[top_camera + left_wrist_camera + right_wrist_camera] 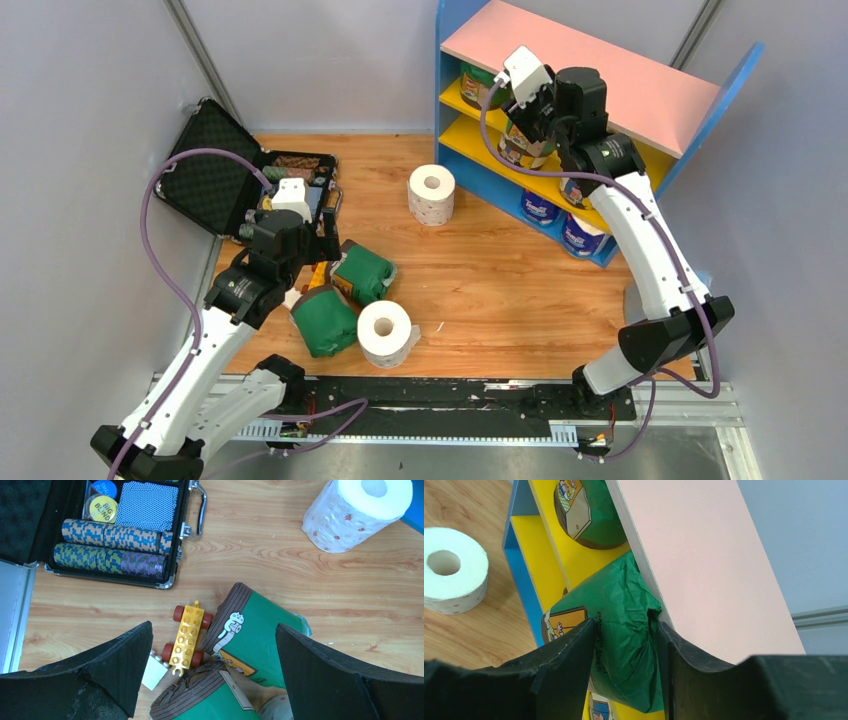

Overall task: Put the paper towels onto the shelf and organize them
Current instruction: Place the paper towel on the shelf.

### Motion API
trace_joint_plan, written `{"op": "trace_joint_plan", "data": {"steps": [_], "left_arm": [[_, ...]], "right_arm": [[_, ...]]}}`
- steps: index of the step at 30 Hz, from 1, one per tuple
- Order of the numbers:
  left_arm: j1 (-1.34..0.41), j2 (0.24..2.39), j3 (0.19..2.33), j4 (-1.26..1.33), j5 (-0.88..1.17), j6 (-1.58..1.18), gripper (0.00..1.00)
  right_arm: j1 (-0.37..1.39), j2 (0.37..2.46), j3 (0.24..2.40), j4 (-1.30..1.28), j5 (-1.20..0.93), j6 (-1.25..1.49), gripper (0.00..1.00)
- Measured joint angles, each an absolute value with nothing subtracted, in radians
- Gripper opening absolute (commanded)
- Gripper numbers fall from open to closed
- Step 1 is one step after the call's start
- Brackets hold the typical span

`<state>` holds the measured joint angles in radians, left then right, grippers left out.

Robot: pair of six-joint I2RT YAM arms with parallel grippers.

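Note:
My right gripper (626, 624) is opening around a green-wrapped paper towel roll (624, 595), its fingers pressed into the crumpled wrap on both sides. The roll sits at the front edge of the shelf's (600, 70) upper yellow board, just under the pink top. A second green roll (594, 515) stands on that board and two blue-and-white rolls (540, 208) stand on the bottom level. My left gripper (212, 626) hangs wide open above two green rolls (260, 635) lying on the floor. Bare white rolls (432, 194) (386, 333) stand on the wood.
An open black case (215, 170) of poker chips lies at the left by the wall. A yellow toy car (188, 637) and a small white brick (154, 672) lie against the green rolls under my left gripper. Grey walls close in on both sides.

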<state>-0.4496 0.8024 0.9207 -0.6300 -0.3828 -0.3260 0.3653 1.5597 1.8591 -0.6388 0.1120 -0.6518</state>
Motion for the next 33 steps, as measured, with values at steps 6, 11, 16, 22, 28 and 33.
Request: {"op": "trace_joint_plan", "data": {"steps": [6, 11, 16, 22, 28, 33], "left_arm": [[-0.450, 0.802, 0.921, -0.630, -0.383, -0.326, 1.00], [-0.450, 0.802, 0.921, -0.630, -0.383, -0.326, 1.00], [-0.450, 0.802, 0.921, -0.630, -0.383, -0.326, 1.00], [-0.450, 0.802, 0.921, -0.630, -0.383, -0.326, 1.00], [-0.450, 0.802, 0.921, -0.630, -0.383, -0.326, 1.00], [-0.450, 0.802, 0.921, -0.630, -0.383, -0.326, 1.00]], "right_arm": [[0.368, 1.513, 1.771, -0.562, 0.134, -0.638, 0.54], [0.380, 1.509, 1.740, -0.511, 0.169, -0.627, 0.55], [0.393, 1.493, 1.686, -0.439, 0.207, -0.621, 0.59], [0.406, 1.477, 1.627, -0.360, 0.237, -0.636, 0.63], [0.414, 1.473, 1.595, -0.313, 0.260, -0.658, 0.69], [0.427, 1.459, 1.564, -0.297, 0.269, -0.676, 0.86]]}}
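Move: The green paper towel on the upper yellow shelf is right at the right hand's fingertips, its middle some 5 cm ahead, 1 cm left and 4 cm below. A second green pack stands on the same shelf, about 14 cm left and 12 cm ahead of that hand; the white roll on the table is roughly 20 cm left, 2 cm back and 30 cm below. From the left hand, the aimed-at pack is some 22 cm ahead, 38 cm right and 12 cm higher. Fingertips still at the crumpled green top of the pack, beside the pink board's front edge, the right hand spreads them from about half open to roughly four-fifths. It stays nearly in place, tilting the fingers up about 10 degrees towards level and turning slightly clockwise, then sinks some 1 cm towards the end. ##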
